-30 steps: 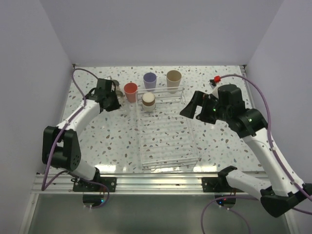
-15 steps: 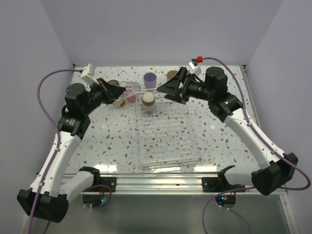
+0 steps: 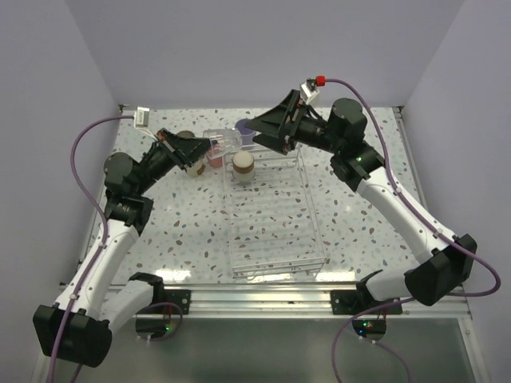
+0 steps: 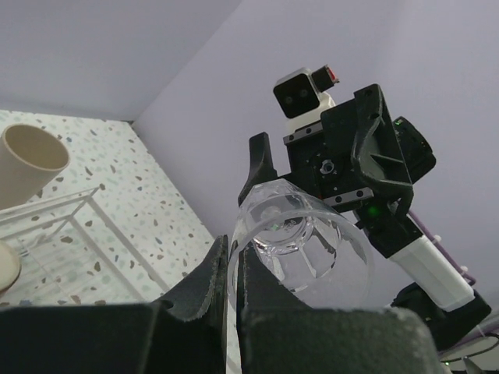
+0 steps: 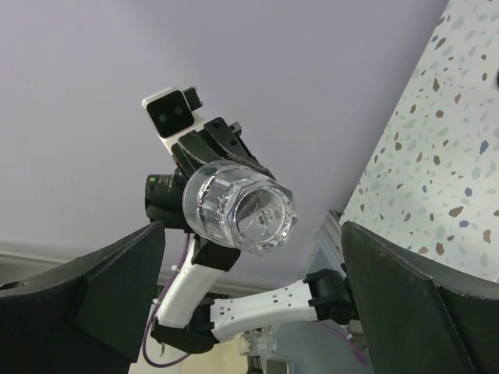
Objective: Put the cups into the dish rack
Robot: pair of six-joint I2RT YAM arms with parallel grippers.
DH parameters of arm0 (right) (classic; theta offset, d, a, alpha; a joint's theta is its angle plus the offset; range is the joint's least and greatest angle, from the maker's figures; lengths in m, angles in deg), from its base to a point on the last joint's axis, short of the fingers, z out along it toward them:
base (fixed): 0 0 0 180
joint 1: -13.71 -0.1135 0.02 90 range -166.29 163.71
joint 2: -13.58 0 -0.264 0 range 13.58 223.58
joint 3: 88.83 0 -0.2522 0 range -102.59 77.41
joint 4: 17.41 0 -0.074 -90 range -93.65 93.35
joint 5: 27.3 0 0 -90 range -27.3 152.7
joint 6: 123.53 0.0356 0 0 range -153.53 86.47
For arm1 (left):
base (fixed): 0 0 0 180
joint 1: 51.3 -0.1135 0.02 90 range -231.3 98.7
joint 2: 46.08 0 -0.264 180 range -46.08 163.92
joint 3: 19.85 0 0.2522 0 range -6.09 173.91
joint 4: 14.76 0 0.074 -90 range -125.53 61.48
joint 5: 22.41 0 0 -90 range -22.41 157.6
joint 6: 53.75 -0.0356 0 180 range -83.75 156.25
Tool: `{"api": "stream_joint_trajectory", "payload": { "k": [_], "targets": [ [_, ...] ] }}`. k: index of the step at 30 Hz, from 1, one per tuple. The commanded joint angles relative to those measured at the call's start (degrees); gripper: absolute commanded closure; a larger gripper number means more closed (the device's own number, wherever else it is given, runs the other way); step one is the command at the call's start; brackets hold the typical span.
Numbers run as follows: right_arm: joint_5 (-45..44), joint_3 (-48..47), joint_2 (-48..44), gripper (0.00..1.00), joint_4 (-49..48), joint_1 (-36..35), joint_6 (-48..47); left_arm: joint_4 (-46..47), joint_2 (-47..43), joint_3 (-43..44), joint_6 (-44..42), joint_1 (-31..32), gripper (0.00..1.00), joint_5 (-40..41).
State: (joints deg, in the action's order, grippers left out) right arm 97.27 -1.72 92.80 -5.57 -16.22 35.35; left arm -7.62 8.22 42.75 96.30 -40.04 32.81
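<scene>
My left gripper [image 3: 205, 146] is shut on the rim of the tiny clear cup [image 3: 221, 141], one finger inside and one outside. It holds the cup [image 4: 306, 243] on its side in the air over the far end of the dish rack [image 3: 275, 239]. My right gripper [image 3: 259, 132] is wide open and faces the cup's base [image 5: 238, 207] from the right, a short gap away. In the rack's far end a brown-grey cup with a cream base [image 3: 243, 166] stands upside down. The coral-red cup [image 3: 214, 159] and the lavender cup [image 3: 244, 127] peek out behind the grippers. The beige cup [image 4: 27, 159] stands beyond the rack.
Another brown-grey cup [image 3: 185, 136] stands on the speckled table [image 3: 176, 231] behind my left arm. White walls close in the left, far and right sides. The metal rail with both arm bases [image 3: 255, 297] runs along the near edge.
My left arm has lifted the clear cup off the table and carried it right over the rack's far end. My right gripper, still open, swung up and left to face it.
</scene>
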Motion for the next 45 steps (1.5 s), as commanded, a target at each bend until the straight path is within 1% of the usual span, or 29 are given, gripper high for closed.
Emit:
{"api": "stream_joint_trajectory", "payload": {
  "k": [1, 6, 12, 17, 23, 27, 28, 30, 31, 37, 38, 40, 41, 43, 44, 45],
  "targets": [
    [-0.2, -2.3, 0.1, 0.02, -1.7, -1.4, -0.5, 15.0, 0.4, -3.2, 7.4, -0.3, 1.00, -2.2],
    [-0.2, -1.7, 1.4, 0.02, -1.5, -1.8, -0.9, 23.2, 1.5, -7.3, 12.6, -0.3, 1.00, -2.0],
    [-0.1, -2.1, 1.9, 0.04, -2.2, -2.6, -1.0, 27.6, 3.2, -8.9, 15.0, -0.1, 1.00, -1.8],
    [-0.1, -2.3, 2.6, 0.06, -2.7, -3.7, -1.1, 29.0, 4.4, -9.2, 15.7, 0.6, 1.00, -1.9],
    [1.4, -4.4, 4.5, 0.12, -4.7, -5.0, -0.2, 29.0, 4.7, -9.9, 15.0, 1.2, 1.00, -1.2],
    [2.2, -5.9, 5.9, 0.21, -5.0, -5.8, -0.1, 29.1, 4.6, -10.7, 14.9, 1.2, 1.00, -0.8],
    [2.3, -5.9, 6.0, 0.27, -5.2, -6.0, 0.0, 29.1, 4.6, -10.9, 14.9, 1.1, 1.00, -0.5],
    [2.3, -5.9, 6.1, 0.34, -5.6, -6.3, 0.2, 29.1, 4.6, -11.4, 14.9, 1.2, 1.00, -0.4],
    [2.3, -5.9, 6.0, 0.41, -5.6, -6.4, 0.1, 28.9, 4.5, -11.5, 14.8, 1.2, 1.00, -0.2],
    [3.0, -4.0, 5.3, 0.51, -6.1, -6.5, 0.0, 24.7, 4.0, -11.8, 12.5, 1.2, 1.00, 1.6],
    [3.0, -3.7, 5.2, 0.55, -6.2, -6.5, 0.0, 24.4, 3.9, -11.9, 12.2, 1.2, 1.00, 1.6],
    [3.1, -3.6, 5.1, 0.61, -6.3, -6.5, 0.0, 23.4, 4.2, -11.8, 12.0, 1.2, 1.00, 1.8],
    [3.1, -3.6, 5.1, 0.76, -6.3, -6.5, -0.1, 22.9, 4.4, -11.6, 11.7, 1.2, 1.00, 1.8],
    [2.7, -3.6, 5.0, 0.94, -5.9, -6.5, -0.3, 19.9, 4.8, -11.0, 11.0, 1.2, 0.84, 2.1],
    [2.5, -3.6, 4.8, 1.00, -5.6, -6.5, -0.6, 17.9, 4.9, -10.4, 9.9, 1.2, 0.68, 2.4],
    [2.5, -3.6, 4.7, 1.00, -5.5, -6.5, -0.9, 16.7, 5.0, -10.0, 9.4, 1.2, 0.60, 2.4]
  ]
}}
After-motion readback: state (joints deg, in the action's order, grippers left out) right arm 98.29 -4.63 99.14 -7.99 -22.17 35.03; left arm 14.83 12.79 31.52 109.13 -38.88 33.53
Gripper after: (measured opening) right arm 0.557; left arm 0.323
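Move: The clear glass, still held at its rim by the left hand, has its middle about 6 cm left of the open right hand, 1 cm back and 2 cm lower. From the left hand it lies 4 cm right, 1 cm ahead and 1 cm up. From the right hand, the brown-and-white cup in the rack is roughly 13 cm ahead, 4 cm left; the red cup 21 cm ahead, 14 cm left; both some 35 cm below. Right hand reaches about 5 cm left, gripping the glass's base; left hand sinks 3 cm, then starts opening. ##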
